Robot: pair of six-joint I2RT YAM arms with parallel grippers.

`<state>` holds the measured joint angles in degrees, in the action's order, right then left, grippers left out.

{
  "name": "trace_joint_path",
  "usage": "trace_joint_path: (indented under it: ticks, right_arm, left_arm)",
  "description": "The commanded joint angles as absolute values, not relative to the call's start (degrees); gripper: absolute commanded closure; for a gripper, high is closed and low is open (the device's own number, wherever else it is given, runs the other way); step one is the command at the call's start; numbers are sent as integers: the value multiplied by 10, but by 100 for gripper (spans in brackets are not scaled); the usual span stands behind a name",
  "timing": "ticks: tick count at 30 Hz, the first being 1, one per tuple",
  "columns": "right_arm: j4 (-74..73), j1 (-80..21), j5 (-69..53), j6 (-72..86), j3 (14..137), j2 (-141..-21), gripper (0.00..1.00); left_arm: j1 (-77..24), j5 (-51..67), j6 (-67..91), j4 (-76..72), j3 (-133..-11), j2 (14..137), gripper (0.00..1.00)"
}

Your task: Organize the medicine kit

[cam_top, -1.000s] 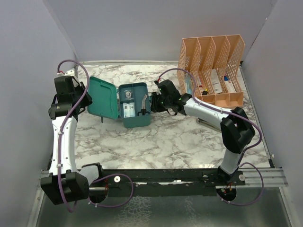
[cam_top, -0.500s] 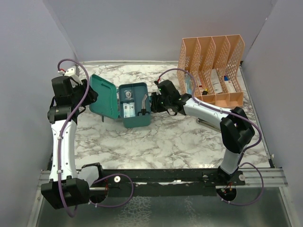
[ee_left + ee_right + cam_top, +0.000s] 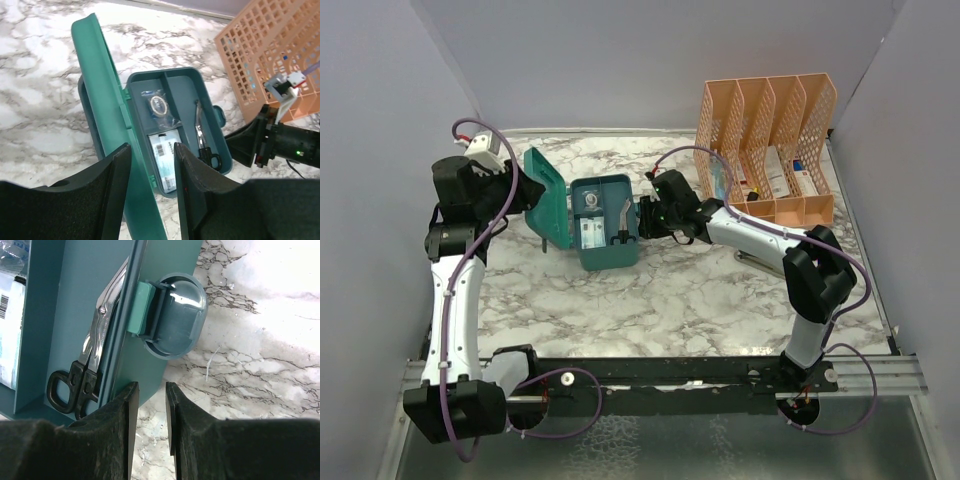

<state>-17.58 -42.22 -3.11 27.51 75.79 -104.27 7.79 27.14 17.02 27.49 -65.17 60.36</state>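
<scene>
The teal medicine kit (image 3: pixel 607 228) sits open at mid table. Its tray holds a bagged tape roll (image 3: pixel 159 104), a barcode packet (image 3: pixel 165 160) and scissors (image 3: pixel 202 137). The lid (image 3: pixel 548 198) stands tilted up, nearly on edge. My left gripper (image 3: pixel 528 188) is open; the lid's edge (image 3: pixel 107 100) runs between its fingers, close against the left one. My right gripper (image 3: pixel 642 218) is at the box's right wall, just below the front latch (image 3: pixel 172 315). Its jaws are a narrow gap apart with only marble between them (image 3: pixel 151 386). The scissors also show in the right wrist view (image 3: pixel 87 365).
A peach lattice file organizer (image 3: pixel 765 140) with boxes and bottles in it stands at the back right, and shows in the left wrist view (image 3: pixel 265 50). Grey walls close in the left, back and right. The right arm (image 3: pixel 285 147) lies beside the kit.
My left gripper has moved right and up, and the lid has swung from partly raised to nearly upright. The right arm and the box have stayed put.
</scene>
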Motion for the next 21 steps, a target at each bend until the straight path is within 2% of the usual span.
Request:
trace_joint_path:
  ticks: [1, 12, 21]
  right_arm:
    - [-158, -429, -49, 291, 754, -1049, 71]
    - [-156, -429, -27, 311, 745, -1043, 72]
    - [-139, -427, 8, 346, 720, -1018, 74]
  left_arm:
    - [49, 357, 188, 337, -615, 631, 58]
    - [7, 404, 241, 265, -576, 657, 59]
    - [-64, 435, 307, 174, -603, 691, 59]
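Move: The box's lid stands half open right against my left hand, its middle about 2 cm to the right, 3 cm ahead and some 7 cm below. The open box lies about 12 cm to my left hand's right, roughly level with it and 20 cm down; the scissors in its tray are some 16 cm to the right. From my right hand, the lid is about 19 cm to the left, 3 cm ahead and 10 cm up. I sweep my left hand about 11 cm to the right, nearly level and gathering speed, pushing the lid over from its outer side towards the box's open top. As I go, my wrist swings clockwise some 25 degrees and rolls its left side down a little; the fingers keep their part-open gap. My right hand stays by the box's right wall. ##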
